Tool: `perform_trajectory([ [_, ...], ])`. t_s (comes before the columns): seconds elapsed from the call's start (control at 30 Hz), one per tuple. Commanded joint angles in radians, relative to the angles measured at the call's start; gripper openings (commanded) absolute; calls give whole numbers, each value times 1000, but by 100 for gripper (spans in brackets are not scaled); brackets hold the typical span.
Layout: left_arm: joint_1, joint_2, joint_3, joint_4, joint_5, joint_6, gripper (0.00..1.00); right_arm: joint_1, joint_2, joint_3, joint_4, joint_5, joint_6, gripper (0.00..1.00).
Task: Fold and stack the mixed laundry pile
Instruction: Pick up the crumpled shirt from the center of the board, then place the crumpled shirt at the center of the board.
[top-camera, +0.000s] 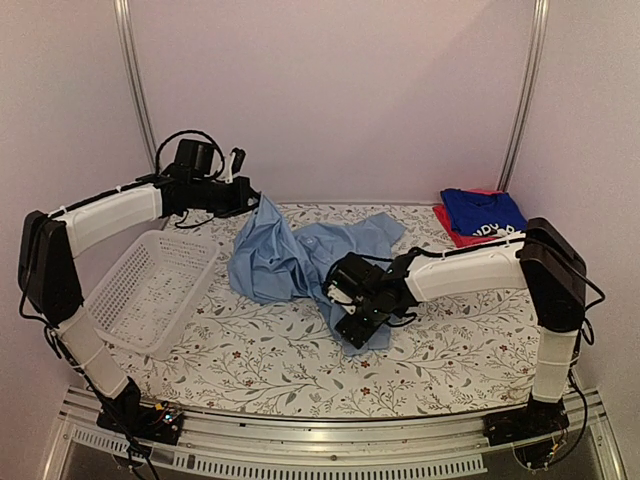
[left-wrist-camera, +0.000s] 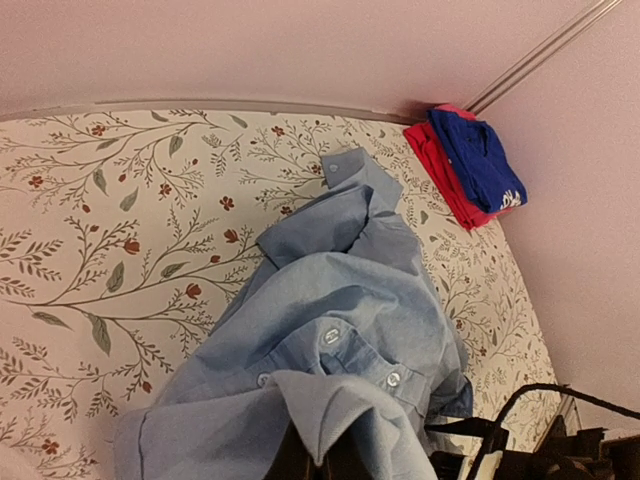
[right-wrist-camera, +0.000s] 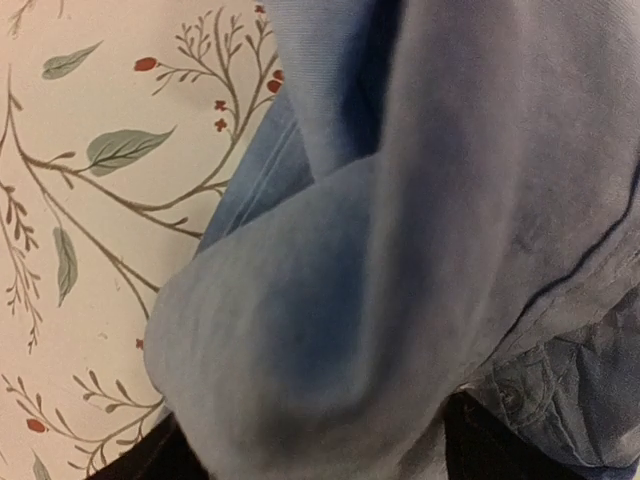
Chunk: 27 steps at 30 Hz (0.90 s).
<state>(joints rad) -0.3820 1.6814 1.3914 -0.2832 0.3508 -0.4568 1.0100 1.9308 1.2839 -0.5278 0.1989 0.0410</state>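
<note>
A light-blue collared shirt (top-camera: 290, 255) lies crumpled across the middle of the floral table cover (top-camera: 270, 365). My left gripper (top-camera: 250, 203) is raised at the back left, shut on one end of the shirt. In the left wrist view the shirt (left-wrist-camera: 340, 290) drapes over the left gripper (left-wrist-camera: 325, 462) and hides most of its fingers. My right gripper (top-camera: 352, 318) sits low on the shirt's near part, open, with a bulge of cloth (right-wrist-camera: 380, 250) filling the wide gap between its jaws. A folded royal-blue shirt (top-camera: 483, 212) rests on a red-pink one (top-camera: 452, 234) at the back right.
A white perforated basket (top-camera: 150, 290) stands at the left of the table, tilted toward the near edge. Walls close in the back and both sides. The folded stack (left-wrist-camera: 470, 165) sits in the far right corner.
</note>
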Motion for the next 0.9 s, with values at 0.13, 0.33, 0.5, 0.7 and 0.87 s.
perform_trajectory([
  [0.13,23,-50,4,-4,-19,46,0,-23,-36,106,-99,38,1,1],
  [0.33,31,-118,86,-96,-123,127,0,-96,-288,245,-166,-10,-13,0],
  [0.5,31,-242,87,-81,-71,203,0,-116,-468,357,-213,12,-30,0],
  [0.7,13,-442,73,-18,175,243,0,-114,-670,474,-242,-13,-30,0],
  [0.87,5,-512,128,-28,225,177,0,-115,-750,604,-276,9,-27,0],
])
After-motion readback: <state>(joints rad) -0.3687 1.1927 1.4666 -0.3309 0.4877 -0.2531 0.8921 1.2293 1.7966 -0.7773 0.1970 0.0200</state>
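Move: The right fingers straddle a fold at the shirt's near end, only some 2 cm below the hand point and about 1 cm ahead; the middle of the shirt lies roughly 17 cm ahead and 7 cm left. From the left hand, which already holds a raised corner, that fold is about 18 cm back, 19 cm right and 21 cm down, and the empty basket about 6 cm back and 28 cm left. The folded pile sits some 42 cm ahead and 36 cm right of the right hand. Down a touch first, the right hand shuts its fingers on the shirt's near fold, then sweeps up fast about 45 cm, drifting right while the wrist swings some 55 degrees so the fingers go from pointing down to pointing forward and left. The left hand keeps its pinch on the corner, waits briefly, then rises over 20 cm and draws back about 13 cm, its fingers tipping up. ##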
